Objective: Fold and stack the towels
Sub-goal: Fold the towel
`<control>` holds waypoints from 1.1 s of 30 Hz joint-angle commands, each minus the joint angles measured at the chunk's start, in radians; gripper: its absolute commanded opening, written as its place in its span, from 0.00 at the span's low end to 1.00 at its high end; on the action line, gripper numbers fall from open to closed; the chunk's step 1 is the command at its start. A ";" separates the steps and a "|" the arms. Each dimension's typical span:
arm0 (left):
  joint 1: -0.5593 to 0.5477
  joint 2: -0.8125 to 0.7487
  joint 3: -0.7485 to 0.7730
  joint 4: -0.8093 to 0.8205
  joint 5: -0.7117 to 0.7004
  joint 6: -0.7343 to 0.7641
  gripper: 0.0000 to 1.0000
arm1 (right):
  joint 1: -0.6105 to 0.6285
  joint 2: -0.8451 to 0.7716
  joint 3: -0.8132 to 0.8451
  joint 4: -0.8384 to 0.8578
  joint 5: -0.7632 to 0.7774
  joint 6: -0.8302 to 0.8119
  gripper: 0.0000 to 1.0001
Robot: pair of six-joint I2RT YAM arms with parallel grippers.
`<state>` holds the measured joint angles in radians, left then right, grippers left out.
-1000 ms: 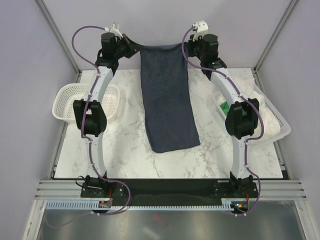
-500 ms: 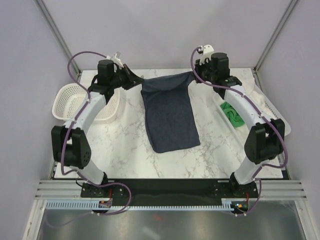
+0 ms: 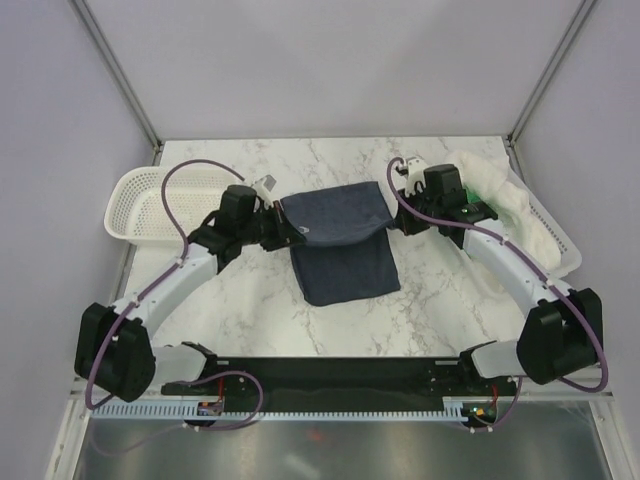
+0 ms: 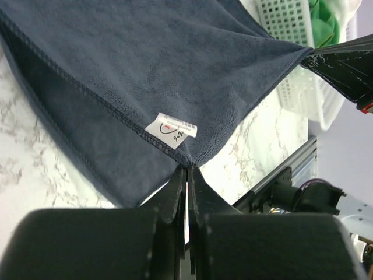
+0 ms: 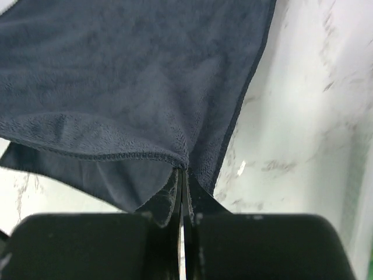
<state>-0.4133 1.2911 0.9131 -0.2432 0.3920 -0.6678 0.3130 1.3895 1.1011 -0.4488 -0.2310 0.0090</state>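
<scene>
The dark navy towel (image 3: 340,245) lies on the marble table, its far half doubled back toward the near edge. My left gripper (image 3: 287,231) is shut on its left corner (image 4: 187,160), beside a small white label (image 4: 171,129). My right gripper (image 3: 392,224) is shut on the right corner (image 5: 183,161). Both grippers hold the corners low over the towel's middle. The white towel (image 3: 495,188) is heaped in the right basket. A green towel (image 4: 325,22) shows in that basket in the left wrist view.
A white perforated basket (image 3: 150,195) stands at the table's left edge behind my left arm. A second basket (image 3: 560,250) lies at the right edge under my right arm. Grey walls close in the back and sides.
Both grippers came down and toward the near edge with the navy towel's corners. The hanging far half is now held partway over the near half. Both arms have dropped low.
</scene>
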 commanded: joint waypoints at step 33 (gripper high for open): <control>-0.159 -0.111 -0.322 -0.054 -0.147 -0.030 0.02 | 0.081 -0.135 -0.497 0.189 0.099 0.431 0.00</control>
<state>-0.5613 1.1725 0.6014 -0.3054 0.2691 -0.6827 0.3912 1.2732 0.6376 -0.3130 -0.1707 0.3855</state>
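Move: The grey-blue towel's two near bottom corners are the goal, about 15 cm below the hands: the left one some 12 cm back and 2 cm right of the left hand, the right one some 11 cm back and 1 cm right of the right hand. The far-left fold corner is about 11 cm ahead and 5 cm left of the left hand, the empty basket 9 cm ahead and 28 cm left. The green towel lies 4 cm ahead and 18 cm right of the right hand. The towel's lifted end, a corner still pinched in each gripper, is brought down and back over the lower layer towards its near edge. Both hands sink 10 to 12 cm while drawing back roughly 10 cm, quick at first, then slower. Both sets of fingers tip further down, the right also turning about 15 degrees clockwise; neither grip opens. ##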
